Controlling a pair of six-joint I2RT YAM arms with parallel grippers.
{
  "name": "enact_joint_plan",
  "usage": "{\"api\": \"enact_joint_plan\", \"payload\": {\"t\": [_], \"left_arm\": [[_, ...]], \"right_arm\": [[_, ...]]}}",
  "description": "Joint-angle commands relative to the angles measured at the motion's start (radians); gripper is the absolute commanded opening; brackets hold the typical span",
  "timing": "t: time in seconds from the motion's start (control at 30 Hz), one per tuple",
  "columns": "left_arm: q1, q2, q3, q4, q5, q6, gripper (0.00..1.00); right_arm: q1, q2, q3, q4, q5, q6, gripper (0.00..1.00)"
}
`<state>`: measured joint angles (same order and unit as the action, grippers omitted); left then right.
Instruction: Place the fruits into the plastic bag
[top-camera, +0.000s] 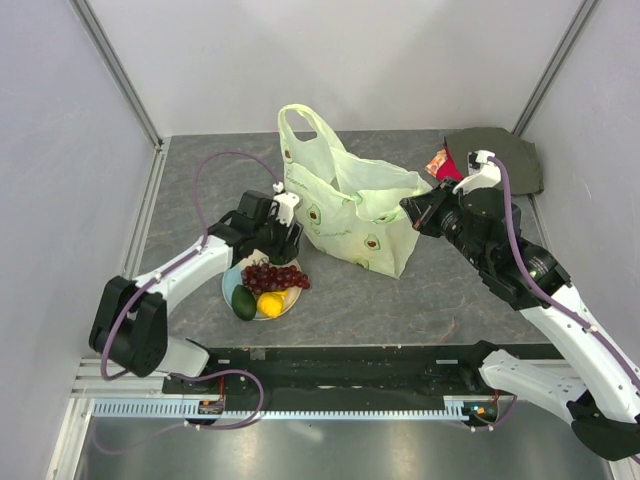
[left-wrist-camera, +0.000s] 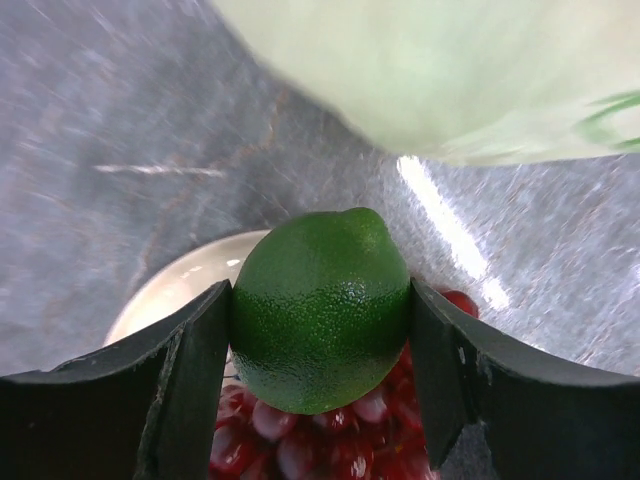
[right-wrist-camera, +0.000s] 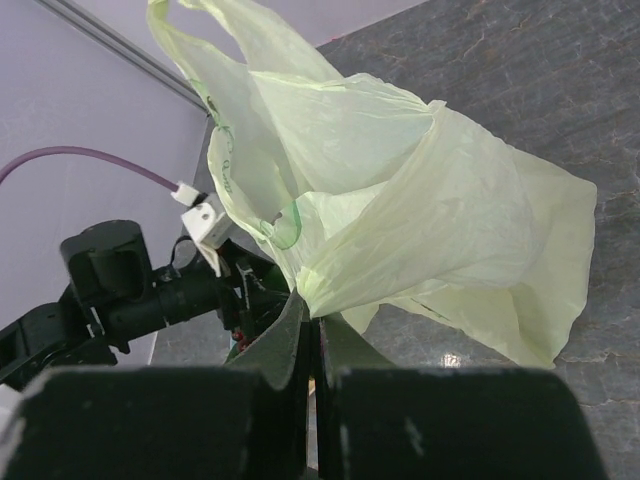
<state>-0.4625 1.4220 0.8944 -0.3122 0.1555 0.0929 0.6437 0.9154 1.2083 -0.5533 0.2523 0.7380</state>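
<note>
A round green fruit (left-wrist-camera: 320, 310) with pebbled skin sits between the two black fingers of my left gripper (left-wrist-camera: 320, 345), which is shut on it with both pads against its sides. Right under it lie the dark red grapes (left-wrist-camera: 330, 450) on the pale plate (left-wrist-camera: 180, 285). From above, the left gripper (top-camera: 283, 240) hangs over the plate's far edge, next to the grapes (top-camera: 272, 277), a yellow lemon (top-camera: 270, 303) and a dark green avocado (top-camera: 244, 303). The pale green plastic bag (top-camera: 345, 210) stands to the right. My right gripper (right-wrist-camera: 312, 325) is shut on a pinch of its rim.
A dark green cloth (top-camera: 500, 155) with a red item (top-camera: 443, 163) lies at the back right corner. Pale walls enclose the grey table on three sides. The right arm reaches in from the right, and the bag's loop handle (top-camera: 300, 125) stands up at the back.
</note>
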Motion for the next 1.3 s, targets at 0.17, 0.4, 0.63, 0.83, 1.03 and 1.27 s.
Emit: {"api": "enact_joint_plan", "payload": {"t": [0.17,0.4,0.63,0.83,1.03,1.27], "left_arm": [[-0.002,-0.146,0.064,0.012,-0.042,-0.013,0.58],[0.044,-0.244,0.034,-0.028,-0.321,-0.084,0.64],[0.055,-0.350,0.170,-0.008,-0.248,-0.212,0.65],[0.051,-0.345,0.400,0.166,0.002,-0.412,0.63],[-0.085,-0.208,0.497,0.308,0.049,-0.403,0.63],[-0.182,-0.072,0.506,0.288,-0.106,-0.342,0.62]], "right_arm": [[-0.003,-0.019,0.007,0.030,0.004,0.009,0.00],[-0.001,-0.027,-0.001,0.033,-0.001,0.008,0.00],[-0.001,-0.026,-0.012,0.042,-0.019,0.008,0.00],[-0.001,-0.029,-0.012,0.044,-0.019,0.008,0.00],[-0.003,-0.038,-0.021,0.046,-0.013,0.011,0.00],[-0.003,-0.053,-0.018,0.041,0.004,0.011,0.00]]}}
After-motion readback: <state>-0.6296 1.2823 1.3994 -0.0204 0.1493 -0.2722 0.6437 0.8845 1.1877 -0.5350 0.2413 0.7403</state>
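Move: The left hand already holds the green fruit just above the plate; the bag's open mouth lies about 14 cm to its right, 5 cm ahead and some 17 cm up. The bag's left handle stands about 10 cm ahead, 3 cm right and 22 cm up. The grapes lie 4 cm back, 3 cm left and 6 cm below. From the right hand, still pinching the rim, the mouth's middle is roughly 10 cm ahead, 9 cm left and 10 cm down. Left hand carries the green fruit up about 35 cm, then right above the bag, its fingers tipping up. ##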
